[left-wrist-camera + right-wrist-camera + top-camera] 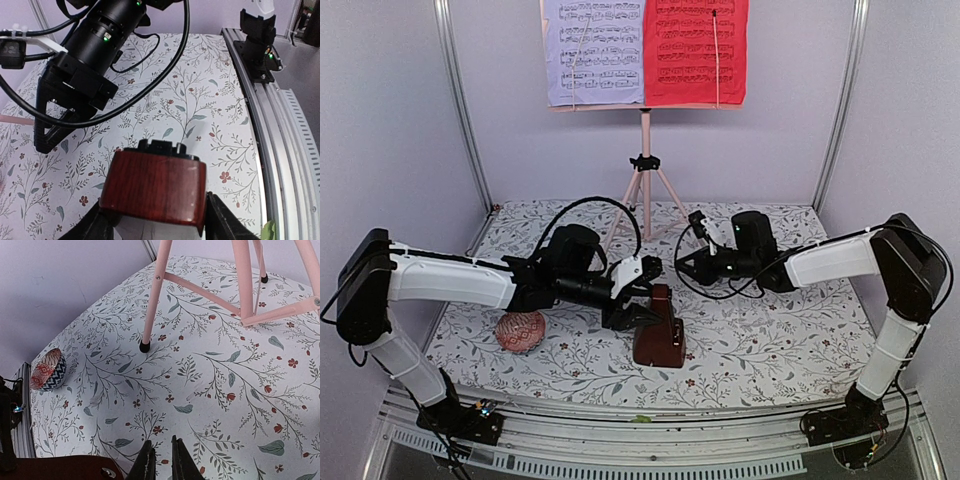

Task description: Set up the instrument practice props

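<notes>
The pink tripod music stand (pixel 645 160) stands at the back centre with a lavender page (pixel 593 50) and a red page (pixel 696 50) on its desk. The dark red-brown metronome (pixel 658 332) rests on the floral cloth in the middle. My left gripper (pixel 642 300) is shut on its upper part; in the left wrist view both fingers (pixel 225 220) press against the sides of the metronome (pixel 155 187). My right gripper (pixel 680 265) hovers just right of it, shut and holding nothing (pixel 161 460). The stand's legs (pixel 152 305) lie beyond it.
A red patterned bowl (pixel 520 331) lies at the left front of the cloth, under the left forearm, and the right wrist camera also catches the bowl (pixel 47 371). White walls and metal posts enclose the table. A rail (pixel 650 425) runs along the near edge.
</notes>
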You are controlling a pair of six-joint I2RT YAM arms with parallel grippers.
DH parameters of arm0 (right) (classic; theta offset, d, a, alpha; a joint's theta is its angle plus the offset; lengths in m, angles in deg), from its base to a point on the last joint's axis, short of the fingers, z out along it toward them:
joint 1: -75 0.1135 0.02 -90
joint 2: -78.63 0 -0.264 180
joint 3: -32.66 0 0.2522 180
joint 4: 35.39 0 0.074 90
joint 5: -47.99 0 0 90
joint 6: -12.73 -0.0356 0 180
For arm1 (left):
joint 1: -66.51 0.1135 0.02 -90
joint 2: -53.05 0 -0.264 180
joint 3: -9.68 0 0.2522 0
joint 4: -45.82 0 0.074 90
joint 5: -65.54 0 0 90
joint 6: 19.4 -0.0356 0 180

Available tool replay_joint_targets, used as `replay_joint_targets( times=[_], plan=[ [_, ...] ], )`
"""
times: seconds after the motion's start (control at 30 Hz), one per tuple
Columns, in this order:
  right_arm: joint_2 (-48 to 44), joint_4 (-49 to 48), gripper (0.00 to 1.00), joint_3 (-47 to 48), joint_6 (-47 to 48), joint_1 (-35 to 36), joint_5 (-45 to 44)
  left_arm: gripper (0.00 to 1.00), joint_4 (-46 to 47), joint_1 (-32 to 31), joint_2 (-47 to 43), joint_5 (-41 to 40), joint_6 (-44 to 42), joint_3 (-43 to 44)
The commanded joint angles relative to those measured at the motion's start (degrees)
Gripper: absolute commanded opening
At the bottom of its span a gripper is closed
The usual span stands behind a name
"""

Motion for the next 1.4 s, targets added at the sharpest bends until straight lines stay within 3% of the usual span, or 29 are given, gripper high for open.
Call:
replay_joint_targets(
  times=[0.0, 0.13, 0.33, 0.5, 0.77, 0.9, 1.07, 1.37],
  plan=[
    [0.12, 0.29, 0.15, 1.84, 0.23, -0.52, 0.81, 0.0, -2.74, -1.31, -0.96, 1.06, -0.2, -0.61],
    [-1.63, 0.51, 0.3, 1.7, 0.11, -0.86, 0.29, 0.0, -2.67, -1.28, -0.96, 1.01, -0.22, -0.61],
    [-5.3, 2.95, 0.65, 2.25, -0.06, -1.35, -3.37, 0.33, -1.14, -1.35, -1.42, -0.32, 0.19, -1.15],
    [-9.27, 5.67, 0.82, 2.62, -0.33, -1.71, -7.6, 0.45, 0.22, -1.44, -1.58, -1.39, 0.2, -1.29],
    [-15.2, 6.09, 0.87, -0.66, 1.36, -2.02, -3.89, 0.43, 0.31, -1.53, -1.15, -0.99, -0.33, -1.09],
    [-20.84, 0.4, 0.91, -8.23, 1.76, -1.86, 4.25, 0.42, 0.36, -1.52, -1.13, -0.9, -0.31, -1.14],
    [-26.92, -3.16, 0.96, -16.54, 3.19, 0.44, 7.92, 0.42, 0.41, -1.55, -0.91, -0.63, -0.34, -1.14],
    [-23.69, -4.41, 0.97, -17.6, 4.13, 5.08, 8.27, 0.41, -0.07, -1.55, -0.69, -0.33, -0.53, -0.87]
  ],
)
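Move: The left hand already grips the upright metronome near its top; the metronome's middle is about 7 cm below that hand, 2 cm to its right and 2 cm back. From the right hand, that middle lies some 15 cm back, 4 cm left and 5 cm lower. The music stand's near feet are both roughly 13 cm ahead of the right hand and 13 cm below it, one 5 cm to its right, the other 15 cm to its left. Upward first, by about 9 cm and a little to the right, the right hand lifts while its nearly shut fingers spread wide; then it sweeps back some 10 cm, sinking slightly, away from the music stand to beside and above the metronome's scale face, with the wrist ending slightly turned counter-clockwise. The left hand stays put and keeps its grip, steadying the metronome. ##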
